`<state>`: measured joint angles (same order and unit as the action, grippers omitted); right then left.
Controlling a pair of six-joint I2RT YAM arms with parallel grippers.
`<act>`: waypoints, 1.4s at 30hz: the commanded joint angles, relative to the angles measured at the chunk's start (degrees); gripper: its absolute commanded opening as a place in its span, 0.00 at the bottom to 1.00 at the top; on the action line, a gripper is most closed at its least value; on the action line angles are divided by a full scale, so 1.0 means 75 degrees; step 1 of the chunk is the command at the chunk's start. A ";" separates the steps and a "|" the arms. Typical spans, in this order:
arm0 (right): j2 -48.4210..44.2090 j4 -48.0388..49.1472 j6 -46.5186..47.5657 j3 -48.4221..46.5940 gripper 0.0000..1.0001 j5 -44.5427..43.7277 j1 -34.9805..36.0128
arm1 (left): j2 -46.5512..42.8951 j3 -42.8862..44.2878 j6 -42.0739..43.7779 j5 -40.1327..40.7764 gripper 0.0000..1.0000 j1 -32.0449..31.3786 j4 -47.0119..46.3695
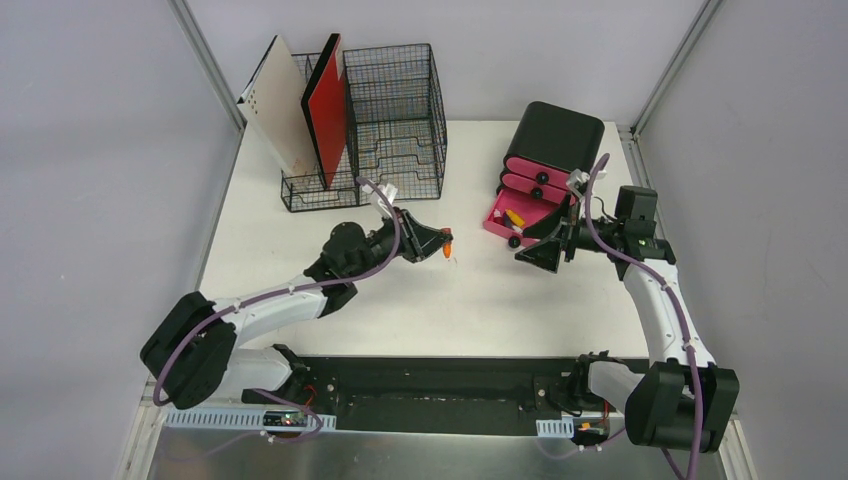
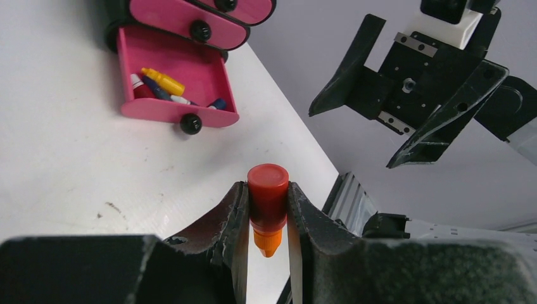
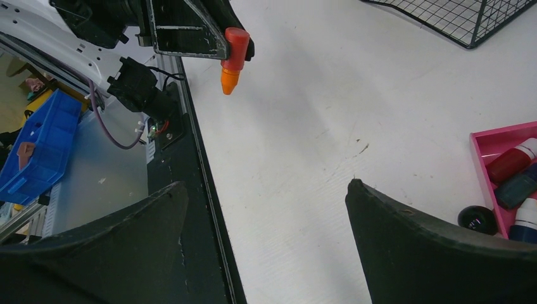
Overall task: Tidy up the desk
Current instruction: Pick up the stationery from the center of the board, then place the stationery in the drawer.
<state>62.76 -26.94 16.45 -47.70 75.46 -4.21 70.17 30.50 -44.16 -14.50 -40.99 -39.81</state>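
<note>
The desk (image 1: 400, 310) is a white tabletop with a black strip along its front. My left gripper (image 1: 440, 243) hangs over its middle, shut on a small red tube with an orange tip (image 2: 267, 196). The tube (image 3: 233, 54) points tip down between the fingers, clear of the surface. My right gripper (image 1: 533, 240) stands wide open with nothing in it, at the front right of the open pink drawer (image 1: 510, 215). In the right wrist view the jaws (image 3: 266, 185) frame bare desk (image 3: 329, 95) and its front strip.
A black box with pink drawers (image 1: 553, 140) stands back right; its lowest drawer (image 2: 171, 111) holds several small coloured items. A black wire-mesh organizer (image 1: 390, 120) at the back left holds a red board (image 1: 328, 110) and a beige board (image 1: 280, 100).
</note>
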 commanded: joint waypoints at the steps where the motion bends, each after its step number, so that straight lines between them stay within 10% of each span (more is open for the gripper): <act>1: -0.0090 0.0685 -0.0518 0.0031 0.99 0.0484 -0.0048 | 0.0362 0.0690 0.0448 0.0464 0.00 -0.0359 -0.0708; 26: 0.0178 0.1774 -0.1573 0.0356 0.95 -0.0002 0.0256 | 0.3302 0.3105 0.0698 0.2136 0.00 -0.2293 -0.2244; 42: 0.0180 0.1901 -0.1669 0.0359 0.46 -0.0017 0.0256 | 0.3765 0.3234 0.0278 0.2228 0.00 -0.2477 -0.2798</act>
<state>64.42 -15.16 4.08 -45.08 74.76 -2.63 97.67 52.27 -41.10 1.63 -58.74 -55.92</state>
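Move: The left hand already holds the red marker; the right hand's wide-open fingers wait about 14 cm to its right, level with it fore and aft, roughly 3 cm higher. From the right hand the red marker lies some 15 cm to the left and 3 cm lower. The open drawer lies about 10 cm ahead and 18 cm right of the left hand, 15 cm below it; the drawer cabinet stands some 10 cm farther out and 5 cm farther right than the drawer. Rightward some 14 cm and slightly up, the left hand carries the red marker in its kept grip to the right hand's fingertips, tipping up a little and easing to a stop. The right hand stays nearly in place, edging forward about 1 cm, then closes its fingers to about half open around the marker; whether they touch it can't be seen. ##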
